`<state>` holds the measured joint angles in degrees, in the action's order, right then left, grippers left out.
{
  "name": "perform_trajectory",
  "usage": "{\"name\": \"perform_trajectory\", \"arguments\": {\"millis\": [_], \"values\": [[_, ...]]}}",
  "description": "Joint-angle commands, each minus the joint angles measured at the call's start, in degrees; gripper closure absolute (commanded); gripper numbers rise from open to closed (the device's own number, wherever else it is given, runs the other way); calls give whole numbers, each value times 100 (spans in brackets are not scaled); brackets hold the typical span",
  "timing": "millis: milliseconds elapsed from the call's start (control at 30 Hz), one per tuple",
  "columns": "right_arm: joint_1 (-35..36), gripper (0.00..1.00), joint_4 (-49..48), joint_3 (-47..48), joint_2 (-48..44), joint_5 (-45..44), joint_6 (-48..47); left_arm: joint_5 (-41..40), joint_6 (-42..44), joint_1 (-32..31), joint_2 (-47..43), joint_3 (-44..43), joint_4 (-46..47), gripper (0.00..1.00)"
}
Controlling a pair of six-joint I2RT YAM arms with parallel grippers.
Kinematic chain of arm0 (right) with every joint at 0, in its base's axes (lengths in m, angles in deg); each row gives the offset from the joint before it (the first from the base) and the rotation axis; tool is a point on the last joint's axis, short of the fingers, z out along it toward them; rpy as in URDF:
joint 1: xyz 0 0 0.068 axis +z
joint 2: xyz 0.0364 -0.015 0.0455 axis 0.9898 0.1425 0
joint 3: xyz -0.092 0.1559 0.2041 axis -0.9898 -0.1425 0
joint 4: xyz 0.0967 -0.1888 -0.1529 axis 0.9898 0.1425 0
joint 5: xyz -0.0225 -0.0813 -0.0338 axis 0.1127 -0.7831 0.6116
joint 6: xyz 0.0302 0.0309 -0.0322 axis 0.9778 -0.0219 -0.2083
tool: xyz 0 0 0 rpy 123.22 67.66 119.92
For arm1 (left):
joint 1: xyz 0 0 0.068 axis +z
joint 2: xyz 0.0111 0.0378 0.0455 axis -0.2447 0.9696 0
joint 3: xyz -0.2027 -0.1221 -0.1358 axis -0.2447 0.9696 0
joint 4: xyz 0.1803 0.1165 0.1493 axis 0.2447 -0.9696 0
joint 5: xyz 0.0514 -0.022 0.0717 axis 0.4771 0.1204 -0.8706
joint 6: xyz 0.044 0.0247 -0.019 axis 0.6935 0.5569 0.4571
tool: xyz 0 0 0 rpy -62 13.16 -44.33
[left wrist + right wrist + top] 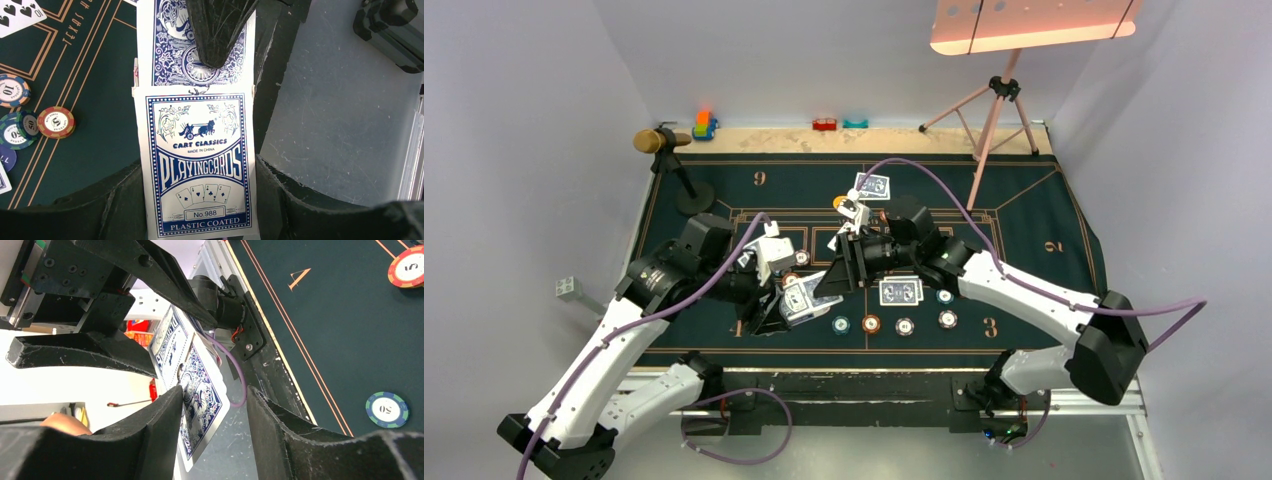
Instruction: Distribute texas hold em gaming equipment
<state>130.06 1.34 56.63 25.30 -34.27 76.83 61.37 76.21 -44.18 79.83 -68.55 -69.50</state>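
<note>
My left gripper [197, 165] is shut on a blue-and-white playing-card box [200, 200], held above the mat's near left part [796, 300]. A blue-backed card [170, 45] sticks out of the box's far end. My right gripper [215, 392] straddles that card [202, 400]: its jaws stand apart, the card lies against one finger and a gap shows to the other. Two pairs of blue-backed cards [872, 186] [901, 292] lie on the mat. A row of chips [871, 323] lies near the front edge. Other chips [56, 122] [386, 410] show in the wrist views.
The dark green mat [1024, 230] covers the table. A microphone on a stand [669, 150] is at the back left and a pink tripod [999, 100] at the back right. Small toys [704, 125] [826, 124] line the far edge. A face-up card [20, 12] lies behind the box.
</note>
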Motion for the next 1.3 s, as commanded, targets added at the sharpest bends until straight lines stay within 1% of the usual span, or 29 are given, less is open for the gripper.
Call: {"name": "perform_trajectory", "arguments": {"millis": [0,267,400,567,700,800,1033,1167,1267], "values": [[-81,46,175,64,-256,-25,-147,122,26,31,-54,-237,227,80],[-291,45,546,157,-393,-122,-360,202,-38,32,-95,-264,220,80],[-346,47,695,195,-433,-170,-441,209,-36,35,-96,-264,227,80],[-392,54,850,241,-537,-274,-521,252,-55,32,-112,-277,218,80],[-445,66,1027,322,-650,-402,-616,238,-48,36,-116,-251,214,80],[-483,72,1091,368,-715,-477,-647,239,-47,32,-131,-246,214,80],[-559,75,1659,726,-753,-817,-974,241,-53,32,-156,-239,207,80],[-642,77,1747,812,-778,-731,-997,237,-49,34,-166,-220,197,80],[-654,77,1819,837,-775,-824,-1049,237,-54,36,-175,-220,198,80]]}}
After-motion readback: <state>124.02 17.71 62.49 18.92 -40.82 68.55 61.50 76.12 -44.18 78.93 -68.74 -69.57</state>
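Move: The top card, sticking out of the card box, lies about 3 cm left of the right hand, 1 cm back and 1 cm below, with one right finger over its face. The box is some 6 cm left and 3 cm back. On the table roughly 15 cm below, the green chip is 1 cm right and 6 cm back, and the face-down cards 15 cm right and 2 cm ahead. From the left hand the card lies about 8 cm right and 4 cm ahead, about level. Keep the box clamped still in the left gripper. Draw the right gripper to the right and forward, about 5 cm in all, dragging the top card out along the deck with the finger on its face. Partway along, close the fingers to pinch the card, then lift about 2 cm while the wrist turns slightly clockwise, still drawing away from the box. ##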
